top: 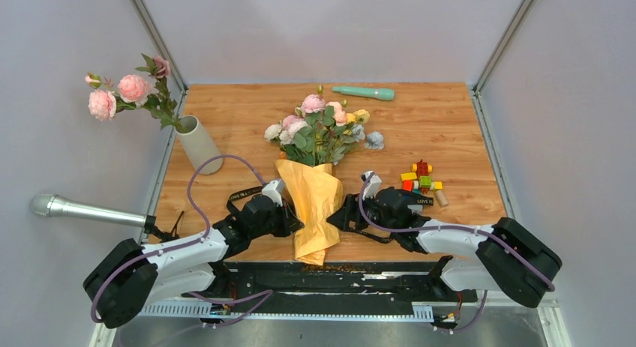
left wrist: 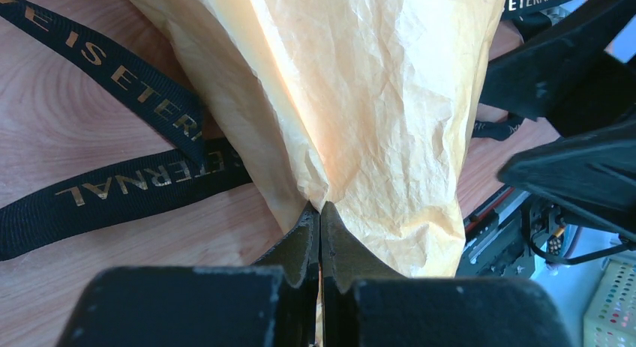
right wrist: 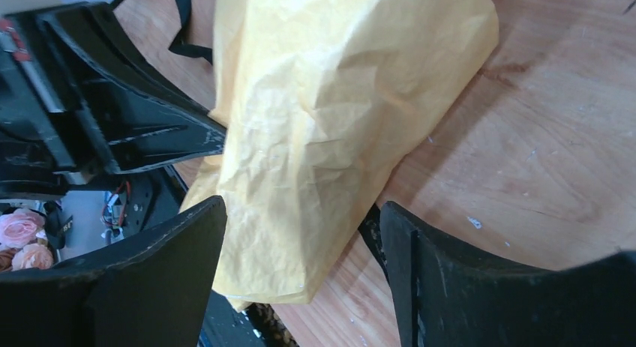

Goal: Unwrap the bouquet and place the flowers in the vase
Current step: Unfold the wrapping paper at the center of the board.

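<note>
The bouquet lies mid-table, its crinkled orange-tan paper (top: pixel 311 204) pointing toward the arms and the flowers (top: pixel 319 126) fanning out at the far end. My left gripper (left wrist: pixel 320 208) is shut on a fold of the paper (left wrist: pixel 360 100) at the wrap's left edge (top: pixel 294 221). My right gripper (right wrist: pixel 301 208) is open, with the paper's lower end (right wrist: pixel 315 137) between its fingers, not touching either; it sits just right of the wrap (top: pixel 339 216). The black strap (left wrist: pixel 127 182) lies loose on the wood beside the paper. The off-white vase (top: pixel 197 143) stands far left, holding pink blooms (top: pixel 124 92).
A teal wand (top: pixel 364 93) lies at the back. Small coloured toy blocks (top: pixel 421 178) sit to the right, near another bit of black strap (top: pixel 420 201). A grey metal tube (top: pixel 82 210) juts in from the left. A pale blue bloom (top: pixel 374 141) lies loose beside the bouquet.
</note>
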`<state>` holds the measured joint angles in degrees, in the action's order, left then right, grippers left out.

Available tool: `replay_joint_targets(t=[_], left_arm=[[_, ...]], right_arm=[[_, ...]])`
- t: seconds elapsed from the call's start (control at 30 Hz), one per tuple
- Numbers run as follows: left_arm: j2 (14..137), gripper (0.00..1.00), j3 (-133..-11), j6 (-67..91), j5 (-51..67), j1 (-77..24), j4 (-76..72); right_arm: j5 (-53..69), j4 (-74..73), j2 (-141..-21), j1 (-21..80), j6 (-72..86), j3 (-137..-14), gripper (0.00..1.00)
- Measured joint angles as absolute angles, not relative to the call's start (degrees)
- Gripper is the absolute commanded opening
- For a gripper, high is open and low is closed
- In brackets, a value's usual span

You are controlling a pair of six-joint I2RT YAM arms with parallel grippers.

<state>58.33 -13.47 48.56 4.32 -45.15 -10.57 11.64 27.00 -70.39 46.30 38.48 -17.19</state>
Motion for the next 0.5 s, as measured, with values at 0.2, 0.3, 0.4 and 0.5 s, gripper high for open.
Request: replay_joint_targets(t=[0.2,0.3,0.4,0.5], left_arm=[[58.46,0.0,-13.45,48.45,4.62,-44.93,-10.83],[58.83,0.0,-13.45,48.27,4.67,-44.88,-11.16],[59.68,0.0,-13.45,47.99,4.64,-44.88,-11.7],[61.52,0.0,-13.45,47.44,4.64,-44.84,-12.64]], right_arm=[[13.3,31.38,-77.95,45.91,38.87,-17.19,0.38],[14.46,33.1,-79.29,45.54,39.22,-17.19,0.14],[15.16,34.09,-78.89,45.39,39.35,-17.19,0.01],[15.25,32.51,-76.03,45.34,39.0,-17.21,0.0]])
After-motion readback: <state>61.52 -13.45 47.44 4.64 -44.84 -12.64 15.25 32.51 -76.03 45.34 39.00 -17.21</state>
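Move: The wrapping paper's right-hand fold lies just under the right hand's open fingers, about 1 cm to the left, level fore and aft, and some 3 cm below. From that hand, the flower heads are roughly 26 cm ahead and 4 cm left, the ribbon tail about 9 cm right and 4 cm back, and the toy blocks some 24 cm right and 12 cm ahead. For the left hand, the fold lies about 8 cm right and 1 cm ahead, at its own height. The wrapping paper's right-hand fold is taken by the right hand, which sinks about 2.5 cm onto it with open fingers, shuts them to pinch a crease, and comes back up some 1.5 cm. The left hand keeps its pinch on the paper's left edge, nearly in place. ##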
